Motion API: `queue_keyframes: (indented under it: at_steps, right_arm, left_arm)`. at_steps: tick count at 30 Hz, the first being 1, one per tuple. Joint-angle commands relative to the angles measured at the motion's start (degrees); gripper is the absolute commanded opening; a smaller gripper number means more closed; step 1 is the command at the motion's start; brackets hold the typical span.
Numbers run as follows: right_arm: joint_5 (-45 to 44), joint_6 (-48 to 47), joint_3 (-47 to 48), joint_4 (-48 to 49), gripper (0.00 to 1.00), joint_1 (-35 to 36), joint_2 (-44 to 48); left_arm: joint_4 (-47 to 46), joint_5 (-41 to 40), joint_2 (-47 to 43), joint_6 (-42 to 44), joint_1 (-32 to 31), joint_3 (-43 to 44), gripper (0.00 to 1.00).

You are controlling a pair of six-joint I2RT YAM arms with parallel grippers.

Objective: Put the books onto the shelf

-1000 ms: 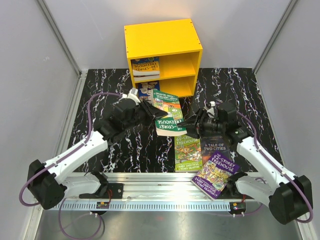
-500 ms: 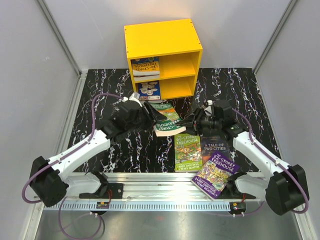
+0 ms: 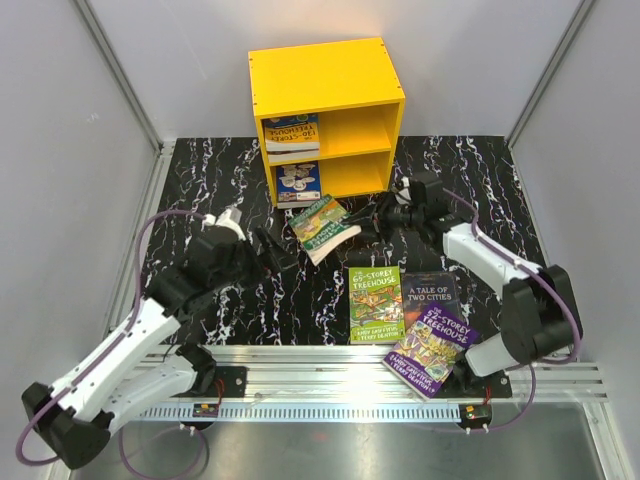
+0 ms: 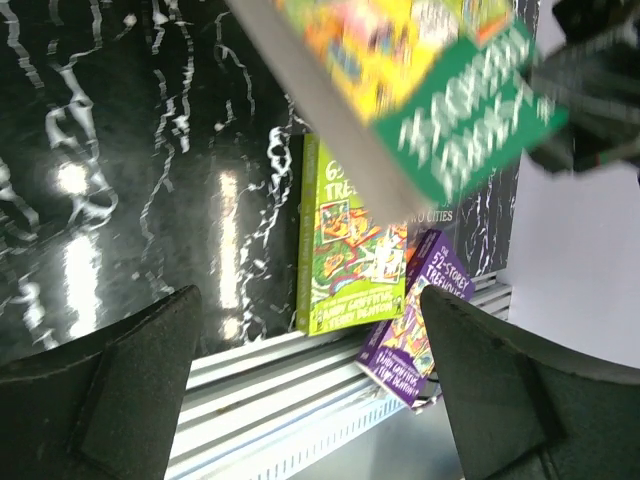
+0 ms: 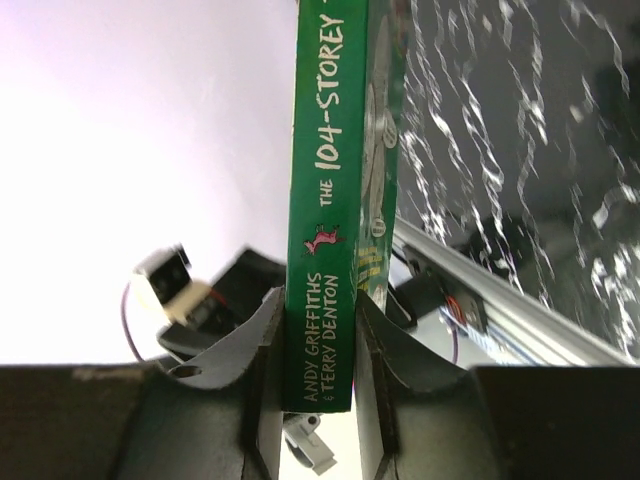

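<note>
My right gripper [image 3: 366, 224] is shut on the spine of a green "104-Storey" book [image 3: 322, 224], which it holds in the air just in front of the yellow shelf [image 3: 325, 75]. In the right wrist view the green spine [image 5: 325, 200] sits clamped between the fingers [image 5: 262, 350]. The left gripper [image 3: 276, 250] hangs wide open to the left of that book and apart from it; its view shows the book [image 4: 420, 90] blurred above empty jaws. Two books [image 3: 291, 135] [image 3: 298, 182] lie in the shelf's left side, one per compartment.
On the marbled black table lie a lime-green Treehouse book [image 3: 375, 303], the dark "A Tale of Two Cities" [image 3: 430, 290] and a purple "52-Storey" book [image 3: 432, 350], whose corner overhangs the metal rail [image 3: 300, 365] at the near edge. Grey walls stand on both sides.
The left gripper opened, let go of the green book and drew back to the left. The right gripper closed on the book and carried it toward the shelf.
</note>
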State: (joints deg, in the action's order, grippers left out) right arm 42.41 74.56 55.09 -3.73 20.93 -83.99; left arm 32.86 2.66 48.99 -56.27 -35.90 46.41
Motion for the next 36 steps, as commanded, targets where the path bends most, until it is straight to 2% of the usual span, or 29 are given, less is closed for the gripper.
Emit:
queue_keyframes:
  at_steps: [1, 9, 12, 16, 22, 25, 30, 36]
  right_arm:
    - [1.0, 0.31, 7.13, 11.01, 0.0, -0.45, -4.42]
    - [-0.57, 4.62, 16.71, 18.93, 0.0, -0.8, -16.9]
    - [-1.89, 6.81, 17.59, 22.96, 0.0, -1.15, -20.6]
    - [-2.77, 11.12, 17.77, 33.4, 0.0, -1.33, -25.6]
    - [-7.25, 11.92, 17.51, 40.89, 0.0, -1.42, -33.42]
    - [-8.92, 11.39, 18.91, 42.39, 0.0, -1.33, -37.46]
    - [-8.84, 12.53, 26.72, 44.07, 0.0, -0.98, -45.9]
    - [-9.45, 12.45, 36.13, 41.26, 0.0, 1.31, -53.91]
  left_arm:
    - [7.82, -2.48, -6.0, 2.57, 0.92, 0.08, 0.92]
    - [17.67, -5.02, -15.06, 1.43, 1.01, -0.54, 0.92]
    - [20.74, -5.38, -16.12, 1.25, 1.01, 0.6, 0.92]
    - [23.73, -5.03, -18.84, -0.06, 1.01, 0.61, 0.92]
    - [28.38, -4.68, -21.92, -1.82, 1.01, 0.43, 0.91]
    - [31.02, -4.85, -23.5, -2.53, 1.01, 0.7, 0.91]
    - [34.72, -5.12, -25.61, -3.76, 1.01, 1.4, 0.91]
    - [37.36, -5.47, -26.58, -4.64, 0.92, 1.31, 0.91]
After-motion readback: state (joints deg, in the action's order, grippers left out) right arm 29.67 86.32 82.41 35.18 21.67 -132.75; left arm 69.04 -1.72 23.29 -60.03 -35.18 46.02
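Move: The right hand grips the green book, bound for the left part of the shelf's lower compartment, about 25 cm ahead, 14 cm to its left and 10 cm below. The blue book already there lies some 25 cm ahead, 15 cm left, 13 cm below; the orange book above it is about 27 cm ahead, 17 cm left, 5 cm up. From the empty left hand that lower space is roughly 34 cm ahead, 4 cm right, 10 cm below. Right hand carries the green book some 20 cm forward, later sinking, into the lower compartment; left hand withdraws. ##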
